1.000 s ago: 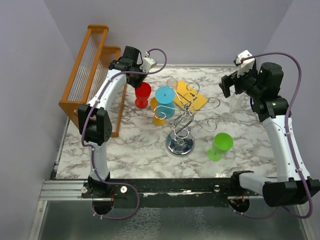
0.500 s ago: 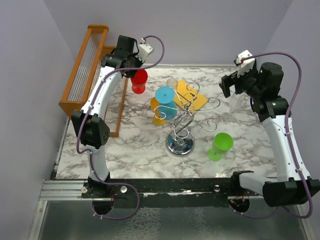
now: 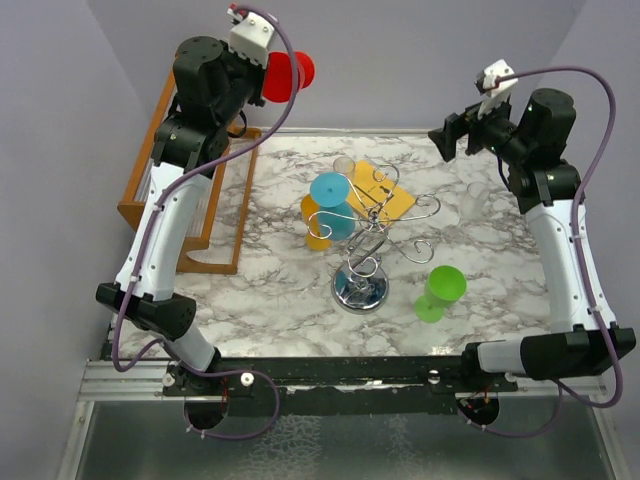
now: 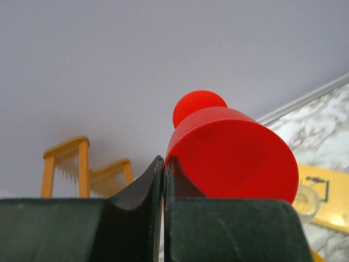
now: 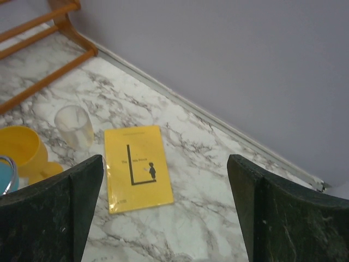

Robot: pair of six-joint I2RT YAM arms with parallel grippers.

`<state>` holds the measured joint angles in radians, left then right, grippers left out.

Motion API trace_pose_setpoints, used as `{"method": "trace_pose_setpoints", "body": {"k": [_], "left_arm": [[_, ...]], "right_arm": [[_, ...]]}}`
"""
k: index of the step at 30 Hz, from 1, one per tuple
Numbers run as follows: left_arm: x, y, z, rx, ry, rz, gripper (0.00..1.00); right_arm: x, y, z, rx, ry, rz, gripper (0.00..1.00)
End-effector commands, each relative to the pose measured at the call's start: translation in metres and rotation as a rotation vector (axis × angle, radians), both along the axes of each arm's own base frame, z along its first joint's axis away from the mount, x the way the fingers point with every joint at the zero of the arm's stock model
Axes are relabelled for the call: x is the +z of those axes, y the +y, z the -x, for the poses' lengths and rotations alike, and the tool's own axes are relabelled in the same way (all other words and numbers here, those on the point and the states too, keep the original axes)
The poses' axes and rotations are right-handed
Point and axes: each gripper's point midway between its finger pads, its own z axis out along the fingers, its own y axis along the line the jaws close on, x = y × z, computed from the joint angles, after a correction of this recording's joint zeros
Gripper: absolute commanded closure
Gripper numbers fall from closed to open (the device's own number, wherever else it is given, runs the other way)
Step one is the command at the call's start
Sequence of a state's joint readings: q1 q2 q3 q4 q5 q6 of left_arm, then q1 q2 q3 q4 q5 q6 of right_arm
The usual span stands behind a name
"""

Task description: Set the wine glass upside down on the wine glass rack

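My left gripper (image 3: 262,72) is raised high at the back left, above the wooden rack, and is shut on the red wine glass (image 3: 290,75). In the left wrist view the red wine glass (image 4: 229,153) lies tilted, its foot pointing away, with the closed fingers (image 4: 147,185) pinching its wall at the rim. The wine glass rack (image 3: 362,245), chrome wire on a round mirror base, stands mid-table with a blue glass (image 3: 330,192) on one arm. My right gripper (image 3: 455,135) hangs open at the back right, empty, over the marble (image 5: 163,164).
An orange wooden slatted rack (image 3: 170,200) stands along the left edge. A yellow glass (image 3: 318,236), a yellow book (image 3: 388,198) and a clear cup (image 3: 344,165) sit behind the chrome stand. A green glass (image 3: 440,290) stands front right. Another clear cup (image 3: 478,192) is at the right.
The left arm has lifted the red glass off the table and swung it up and back toward the wall, tipping it sideways. The right gripper has risen slightly.
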<state>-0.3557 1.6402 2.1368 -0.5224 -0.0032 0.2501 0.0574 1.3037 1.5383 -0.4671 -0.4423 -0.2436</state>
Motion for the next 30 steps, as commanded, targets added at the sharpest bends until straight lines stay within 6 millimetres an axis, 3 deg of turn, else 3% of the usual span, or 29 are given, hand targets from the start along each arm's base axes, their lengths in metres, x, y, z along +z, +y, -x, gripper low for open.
{"method": "trace_pose_setpoints", "body": {"k": [1,7,16,21,30], "left_arm": [[0.051,-0.033,0.023,-0.182,-0.075,0.257,1.0],[0.067,-0.073,0.053,-0.404,-0.025,0.437,1.0],[0.054,-0.115,0.084,-0.581,0.093,0.519,1.0],[0.052,-0.128,0.096,-0.643,0.127,0.536,1.0],[0.052,-0.133,0.102,-0.677,0.138,0.534,1.0]], "right_arm": [[0.046,0.036,-0.003,0.13,-0.044,-0.137,0.06],[0.063,0.061,-0.001,0.217,-0.01,-0.255,0.09],[0.059,0.069,0.012,0.246,0.039,-0.367,0.24],[0.054,0.073,0.018,0.254,0.065,-0.433,0.3],[0.052,0.074,0.023,0.245,0.096,-0.496,0.47]]}}
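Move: My left hand keeps the red wine glass by its rim; the glass's middle is some 6 cm ahead and 4 cm to the right. The right gripper waits about 36 cm to the right, 5 cm back and 10 cm lower. The rack stands 17 cm back, 20 cm right and 26 cm below my left hand; the blue glass, 11 cm back, 13 cm right, 24 cm below. From my right hand the red glass is about 11 cm ahead, 32 cm left and 10 cm up. High above the rack, I swing the red glass with my left hand some 13 cm right and 8 cm back, turning about 35 degrees clockwise and rolling left side down, so its foot points at my right gripper. My right hand comes about 7 cm left to meet it, rising 5 cm then sinking slightly, rolls left side up and half closes its wide-open fingers. ##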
